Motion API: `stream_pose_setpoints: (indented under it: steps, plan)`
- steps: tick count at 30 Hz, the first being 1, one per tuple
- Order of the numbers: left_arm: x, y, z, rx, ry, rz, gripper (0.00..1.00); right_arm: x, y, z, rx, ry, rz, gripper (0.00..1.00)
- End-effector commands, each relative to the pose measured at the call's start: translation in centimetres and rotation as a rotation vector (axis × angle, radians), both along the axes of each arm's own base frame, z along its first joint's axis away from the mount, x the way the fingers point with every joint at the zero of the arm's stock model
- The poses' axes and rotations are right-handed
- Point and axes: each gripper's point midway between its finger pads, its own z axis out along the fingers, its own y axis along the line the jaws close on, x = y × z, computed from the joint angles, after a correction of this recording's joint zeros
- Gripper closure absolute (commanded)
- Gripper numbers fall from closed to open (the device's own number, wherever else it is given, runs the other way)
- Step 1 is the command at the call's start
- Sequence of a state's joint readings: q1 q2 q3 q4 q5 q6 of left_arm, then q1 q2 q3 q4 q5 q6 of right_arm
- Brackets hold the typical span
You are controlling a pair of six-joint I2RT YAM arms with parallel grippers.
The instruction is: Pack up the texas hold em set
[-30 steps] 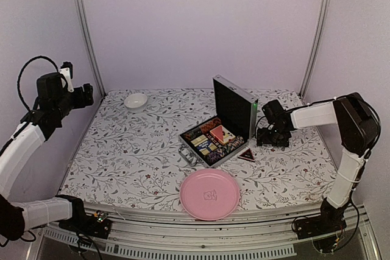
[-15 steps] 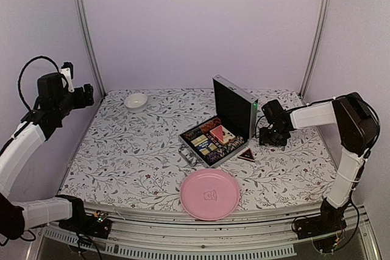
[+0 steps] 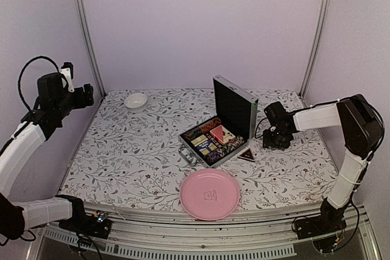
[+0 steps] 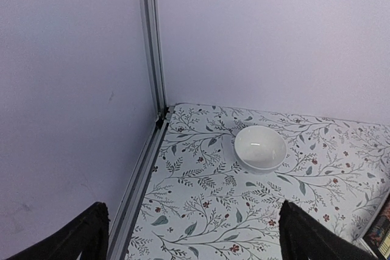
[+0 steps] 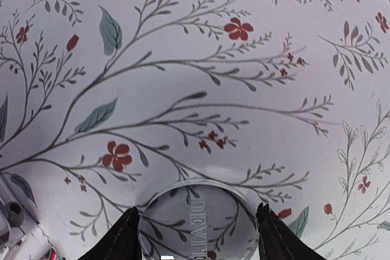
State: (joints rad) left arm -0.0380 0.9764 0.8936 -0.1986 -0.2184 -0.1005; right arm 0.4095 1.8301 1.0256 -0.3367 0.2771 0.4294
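Note:
The texas hold em set's silver case (image 3: 214,141) lies open mid-table, lid (image 3: 235,109) upright, with chips and card decks in the black tray. To the right of the case, my right gripper (image 3: 278,140) is down at the tablecloth. In the right wrist view its fingers (image 5: 125,235) press both edges of a clear round button (image 5: 196,226) lying flat, so the right gripper (image 5: 198,212) is shut on it. My left gripper (image 3: 86,95) is raised at the far left, open and empty (image 4: 192,211).
A pink round plate (image 3: 209,194) sits at the near edge in front of the case. A small white bowl (image 3: 136,100) (image 4: 260,147) stands at the back left. A small dark triangular piece (image 3: 247,154) lies by the case's right corner. Walls and posts ring the table.
My right gripper has shifted slightly right and its fingers have come in onto the round button. The left arm and the case have not moved.

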Motion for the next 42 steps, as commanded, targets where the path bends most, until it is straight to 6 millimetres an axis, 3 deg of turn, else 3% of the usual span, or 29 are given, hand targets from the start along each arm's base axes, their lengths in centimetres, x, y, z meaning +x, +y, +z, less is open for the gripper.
stream_pose_setpoints:
  steps: [1,4,7,11,16,20,24,28,30,37,42]
  plan:
    - [0.1,0.3,0.2,0.01,-0.011,0.005,0.03,-3.4,-0.9,0.9,0.007,0.053,0.016,0.49]
    - [0.1,0.3,0.3,0.009,-0.015,0.005,0.03,-5.9,0.1,1.8,0.056,0.058,0.059,0.49]
    - [0.1,0.2,0.3,0.009,-0.015,0.004,0.03,-8.6,2.7,3.2,0.099,0.049,0.151,0.49]
    - [0.1,0.3,0.2,0.009,-0.011,0.006,0.03,-12.5,6.8,4.7,0.159,0.072,0.306,0.49]
    - [0.1,0.2,0.3,0.006,-0.015,-0.002,0.03,-16.7,12.8,8.9,0.266,0.035,0.537,0.49]
    - [0.0,0.3,0.3,0.006,-0.016,0.002,0.03,-17.7,17.1,11.5,0.302,-0.016,0.649,0.5]
    - [0.0,0.3,0.4,0.006,-0.018,0.003,0.03,-16.1,20.5,12.8,0.22,-0.095,0.713,0.5]
    - [0.0,0.2,0.4,0.005,-0.017,-0.001,0.03,-13.0,23.5,14.0,0.148,-0.154,0.734,0.5]
    - [0.0,0.2,0.4,0.003,-0.019,-0.002,0.03,-11.1,24.0,13.3,0.081,-0.156,0.73,0.5]
    - [-0.1,0.2,0.7,0.001,-0.026,-0.002,0.03,-3.8,23.3,9.9,-0.008,-0.108,0.668,0.51]
    - [-0.2,0.1,0.8,-0.002,-0.03,-0.007,0.03,0.3,21.9,7.9,-0.048,-0.081,0.668,0.5]
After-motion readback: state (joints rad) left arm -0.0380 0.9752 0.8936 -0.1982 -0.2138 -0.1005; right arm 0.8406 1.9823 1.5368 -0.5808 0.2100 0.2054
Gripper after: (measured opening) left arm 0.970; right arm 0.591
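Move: The right hand already pinches the clear dealer button down at the tabletop. The middle of the open chip case lies about 25 cm to its left and 2 cm farther out. The raised lid stands in between, its middle some 13 cm left, 8 cm ahead and 10 cm up. The red triangle is about 11 cm left and 5 cm back, the pink plate roughly 27 cm left and 22 cm back. From the left hand the case is some 46 cm right, 5 cm ahead and 28 cm below. Keeping its grip on the clear button, the right hand first draws back nearly level, then swings back and left in a rising arc, some 18 cm back at the farthest, so the button travels round the near side of the raised lid. Around 13 cm up it curves forward again and on to the left, then sinks about 5 cm towards the case's near chip row, ending some 23 cm left of its start and 8 cm higher, with the wrist turned nearly 40 degrees counter-clockwise. ##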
